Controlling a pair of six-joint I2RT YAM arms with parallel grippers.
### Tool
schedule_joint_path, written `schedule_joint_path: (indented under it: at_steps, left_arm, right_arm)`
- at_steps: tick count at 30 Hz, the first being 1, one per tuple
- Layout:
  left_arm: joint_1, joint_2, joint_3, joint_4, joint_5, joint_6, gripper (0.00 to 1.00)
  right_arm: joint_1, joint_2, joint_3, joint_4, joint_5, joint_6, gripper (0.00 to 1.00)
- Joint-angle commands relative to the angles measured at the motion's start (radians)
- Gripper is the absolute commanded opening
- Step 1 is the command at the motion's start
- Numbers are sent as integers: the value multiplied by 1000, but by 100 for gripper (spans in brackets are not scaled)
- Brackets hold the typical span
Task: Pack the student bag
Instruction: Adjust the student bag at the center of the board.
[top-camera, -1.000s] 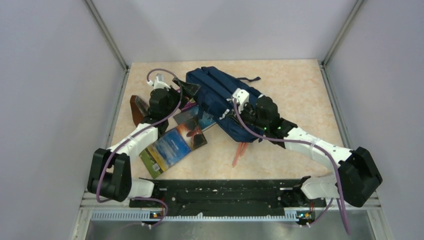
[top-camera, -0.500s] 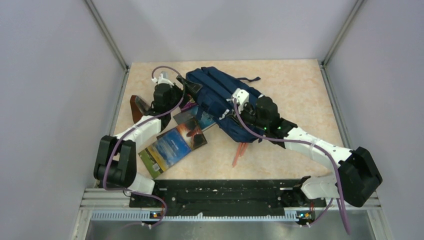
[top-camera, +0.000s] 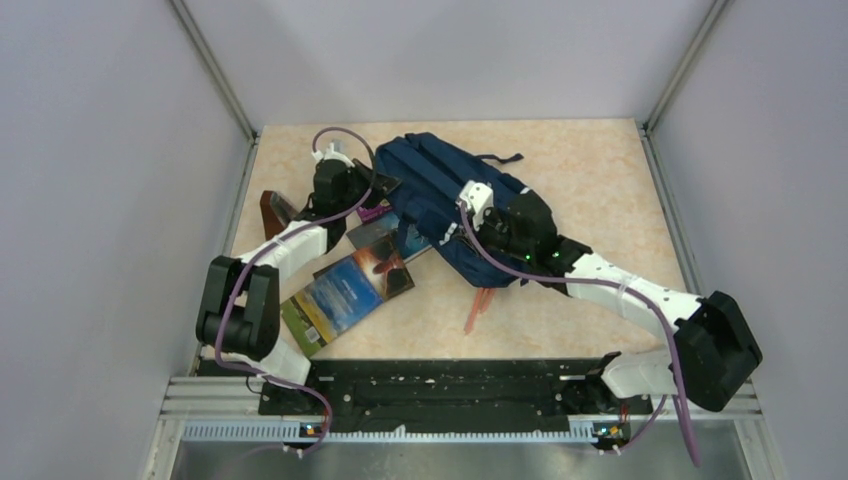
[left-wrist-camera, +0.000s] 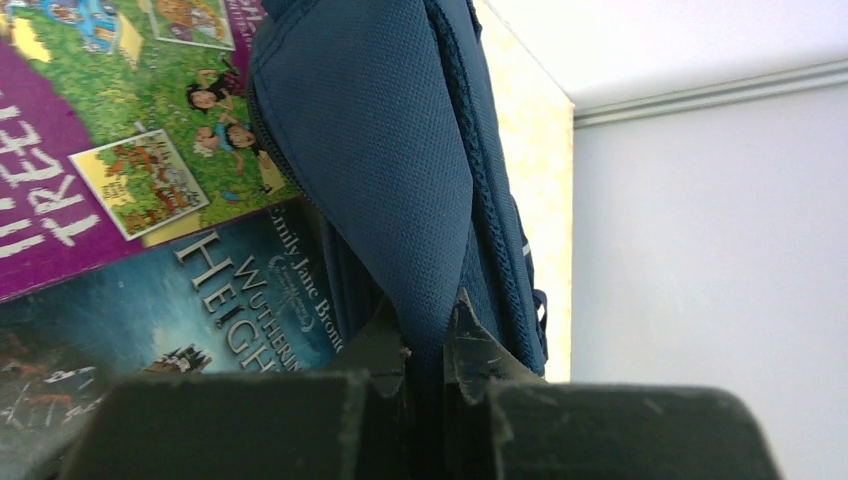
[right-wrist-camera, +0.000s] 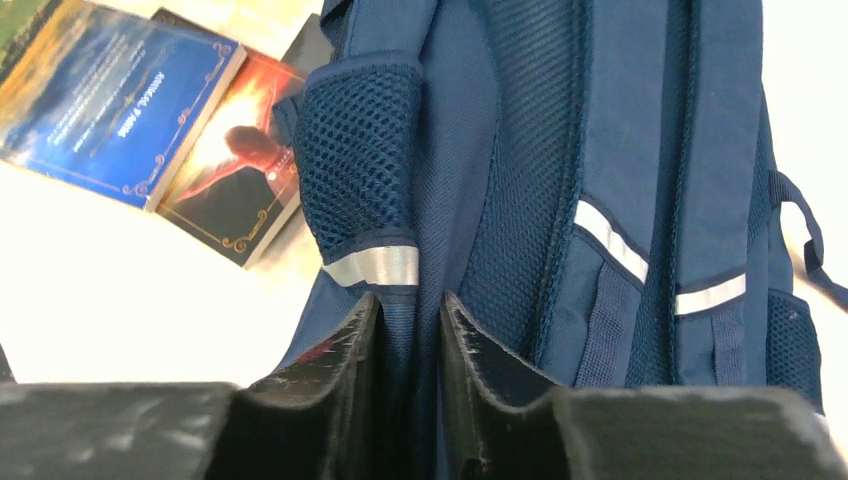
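The student bag, navy blue with grey reflective strips, lies across the back middle of the table. My left gripper is at its left end. In the left wrist view this left gripper is shut on a fold of the bag's fabric. My right gripper is at the bag's near side. The right wrist view shows that right gripper partly open around a seam of the bag just below a mesh side pocket.
Several books lie overlapping left of the bag, some partly under it: a purple picture book and a Wuthering Heights copy. A brown item sits at the far left. Orange-red pens lie in front of the bag.
My left gripper has gone from open to shut on the bag's left end, and the left arm has reached further back. The bag's left end has shifted slightly. The right arm has barely moved.
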Motion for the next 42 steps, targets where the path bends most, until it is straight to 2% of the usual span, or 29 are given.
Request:
schedule_joint_path:
  at_steps: [1, 3, 6, 7, 8, 10, 12, 16, 23, 27, 33, 39, 42]
  left_arm:
    - [12, -54, 36, 17, -25, 17, 0]
    - [12, -68, 36, 22, -23, -2, 0]
    - [12, -96, 37, 22, -36, -17, 0]
    - [12, -104, 37, 22, -41, -19, 0]
    - [12, -112, 39, 17, -45, -19, 0]
    - [12, -124, 42, 8, -51, -17, 0]
    - [12, -129, 45, -2, -50, -15, 0]
    - [12, -137, 46, -10, -49, -12, 0]
    - [12, -143, 60, -34, -67, 10, 0]
    - [12, -145, 67, -36, -69, 14, 0]
    - [12, -144, 74, -41, -67, 19, 0]
    - [13, -144, 79, -49, -72, 28, 0]
    - [13, -145, 88, -54, -75, 34, 0]
  right_arm:
    - [2, -48, 77, 153, 70, -53, 36]
    - [14, -56, 75, 149, 108, -71, 49]
    - [46, -60, 77, 135, 174, -102, 58]
    - [59, -59, 76, 133, 196, -111, 63]
    - [73, -57, 75, 132, 212, -121, 74]
    - [107, -49, 75, 133, 264, -138, 88]
    - [144, -32, 77, 137, 317, -158, 95]
    - [211, 9, 94, 132, 399, -179, 97]
    - [320, 24, 104, 130, 481, -99, 98]
    - [397, 75, 114, 118, 618, -117, 98]
    - [421, 209, 141, 64, 812, -113, 98]
    - [442, 250, 123, 61, 855, -85, 98]
    - [449, 291, 113, 56, 933, -62, 98]
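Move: The right hand is shut on a fold of the student bag just below the side pocket's reflective strip; the pocket's middle lies about 4 cm ahead, 5 cm to its left and 3 cm below, the whole bag's middle some 6 cm ahead. About 15 cm below are the black book, 15 cm left and 2 cm back, and the orange pencils, 9 cm back and 8 cm right. The left hand is shut on the bag's far-left end, with the bag's middle roughly 13 cm right, 2 cm back and 6 cm below. The right hand opens wide, letting go of the pinched fold, and lifts about 3 cm before swinging some 6 cm left and a little back around the pocket side, towards the black book. It then drops about 7 cm, easing slightly back to the right, the wrist turned some 30 degrees in all with a clockwise part, so that the open fingers come down astride the side pocket at its strip, while the left hand keeps its closed grip on the bag's end and shifts about 2 cm left. ##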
